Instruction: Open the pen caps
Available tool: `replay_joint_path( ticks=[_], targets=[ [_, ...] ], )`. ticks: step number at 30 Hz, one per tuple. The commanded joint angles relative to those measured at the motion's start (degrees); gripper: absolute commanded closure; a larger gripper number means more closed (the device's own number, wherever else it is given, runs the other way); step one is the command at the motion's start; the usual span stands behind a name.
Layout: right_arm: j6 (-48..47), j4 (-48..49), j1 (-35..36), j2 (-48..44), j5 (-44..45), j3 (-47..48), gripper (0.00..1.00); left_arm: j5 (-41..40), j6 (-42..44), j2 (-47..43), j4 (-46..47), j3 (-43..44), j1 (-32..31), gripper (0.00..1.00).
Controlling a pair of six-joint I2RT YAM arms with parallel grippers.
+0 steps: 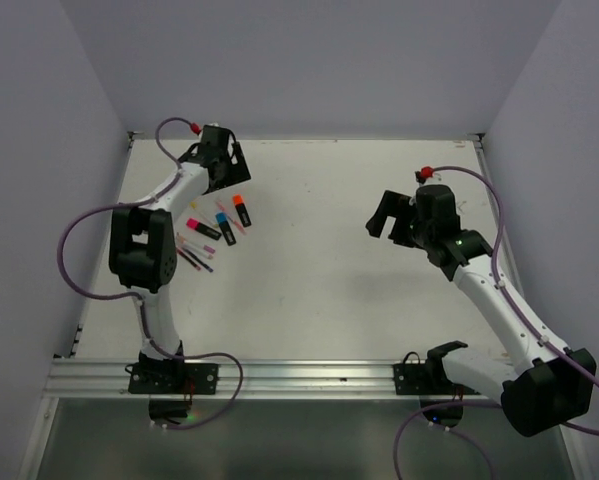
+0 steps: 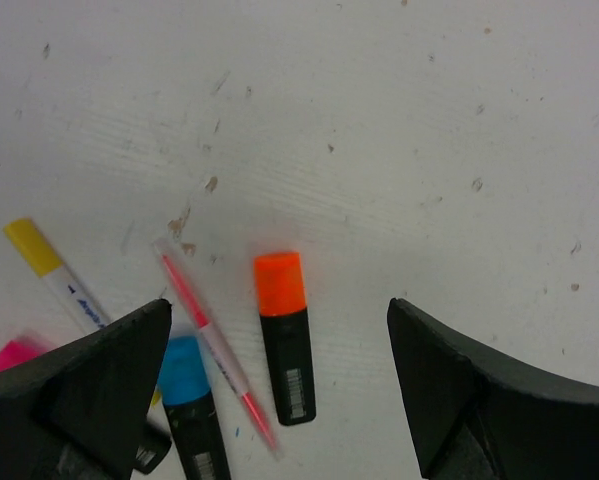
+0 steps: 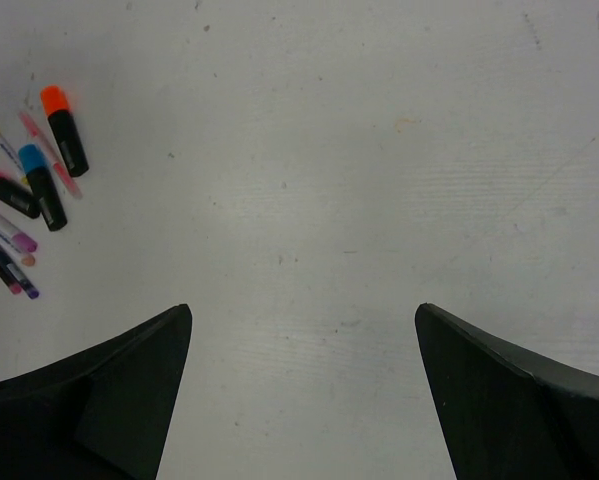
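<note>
Several capped pens lie in a cluster on the white table at the left. A stubby black highlighter's orange cap lies straight below the gap of my left gripper, which hovers open above it without touching. Left of it lie a thin pink pen, a highlighter with a blue cap, a white pen with a yellow cap and a pink cap half hidden by my finger. My right gripper hangs open over bare table, far right of the cluster; the orange cap shows at its view's left edge.
Grey walls close the table in on three sides. A metal rail runs along the near edge, carrying both arm bases. More thin pens, pink and dark, lie at the near side of the cluster.
</note>
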Motion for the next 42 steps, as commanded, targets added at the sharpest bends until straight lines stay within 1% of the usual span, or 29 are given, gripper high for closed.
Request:
replay_joint_path(
  ticks=[1,3,5,8,9,11,17,18,20,24,25,29,30,31,33,36,39,40,42],
  targets=[
    [1.62,2.5,0.11,-0.21,-2.36,-1.04,0.02,-5.32,-2.02,5.62,-1.75,6.75,-1.74,0.09],
    [1.71,2.76,0.19,-0.38,-2.44,-1.57,0.02,-6.12,-2.2,8.87,-2.45,9.13,-2.09,0.14],
    [1.8,3.11,0.19,-0.38,-2.88,-1.92,0.02,-6.39,-2.28,11.59,-3.24,11.32,-2.35,0.16],
    [2.06,3.47,0.19,-0.47,-3.84,-2.45,0.02,-7.44,-1.93,13.8,-4.39,12.39,-3.06,0.18],
    [2.06,3.64,0.19,-0.47,-4.02,-2.88,0.01,-8.31,-1.67,14.16,-4.39,12.48,-3.58,0.2],
    [2.32,4.52,0.19,-0.56,-4.55,-3.41,0.01,-8.41,-1.67,15.38,-4.56,12.48,-3.85,0.22],
    [2.41,5.05,0.11,-0.38,-4.73,-4.56,0.01,-8.5,-1.67,17.06,-4.48,11.95,-3.94,0.31],
    [2.32,5.05,0.11,-0.21,-4.73,-4.56,0.01,-8.15,-1.67,17.23,-4.39,11.86,-3.85,0.34],
    [2.32,5.14,0.19,-0.12,-4.99,-4.56,0.02,-7.71,-1.67,17.32,-4.39,11.51,-3.94,0.36],
    [2.32,5.4,0.19,-0.47,-5.34,-4.56,0.01,-6.74,-2.11,16.88,-3.95,9.93,-3.94,0.49],
    [2.24,5.49,0.19,-0.56,-5.17,-4.56,0.01,-6.48,-2.2,16.8,-3.95,9.75,-3.94,0.51],
    [1.8,5.93,0.19,-0.47,-5.78,-4.56,0.01,-4.72,-3.51,14.7,-2.11,6.78,-3.94,0.66],
    [1.45,6.28,0.19,-0.38,-6.39,-4.38,0.02,-4.11,-3.86,13.99,-1.67,6.07,-3.94,0.76],
    [1.18,6.97,0.19,-0.38,-7.18,-4.29,0.02,-3.67,-3.95,13.2,-0.97,5.28,-3.94,0.8],
    [0.48,7.68,0.19,0.06,-9.82,-3.51,0.02,-2.96,-4.74,10.21,0.79,3.17,-4.03,0.89],
    [0.39,9.97,1.42,0.84,-11.94,-2.28,0.02,-1.39,-6.41,5.38,2.98,0.27,-4.38,0.91],
    [0.74,12.07,5.19,1.9,-10.36,-0.61,0.03,0.28,-8.6,-0.59,5.36,-3.33,-5.51,0.92],
    [1.26,14.08,7.47,2.08,-10.27,-0.43,0.03,0.55,-9.13,-2.17,5.98,-4.3,-5.87,0.92],
    [2.23,16.55,9.5,2.78,-10.44,-0.25,0.04,1.17,-10.89,-7.09,8.17,-7.72,-7.45,0.93]
  ],
)
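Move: The orange cap lies almost under my left hand, 1 or 2 cm ahead, 2 cm to the right and about 9 cm down, its black body running back from the cap. The thin pink pen is centred about 4 cm back and 1 cm left of my left hand, the blue pen 8 cm back and 1 cm left, both flat on the table. From my right hand the orange cap is some 20 cm ahead, 34 cm left and 18 cm below. I sink my left hand roughly 9 cm, edging slightly forward and right and tipping the fingers more steeply down, and close them on the orange cap. Then I carry the pen back about 4 cm and up 4 cm, drifting right. My open right hand first sinks about 2 cm and pauses, then swings left towards the pen, rising slightly and turning some 10 degrees counter-clockwise. ##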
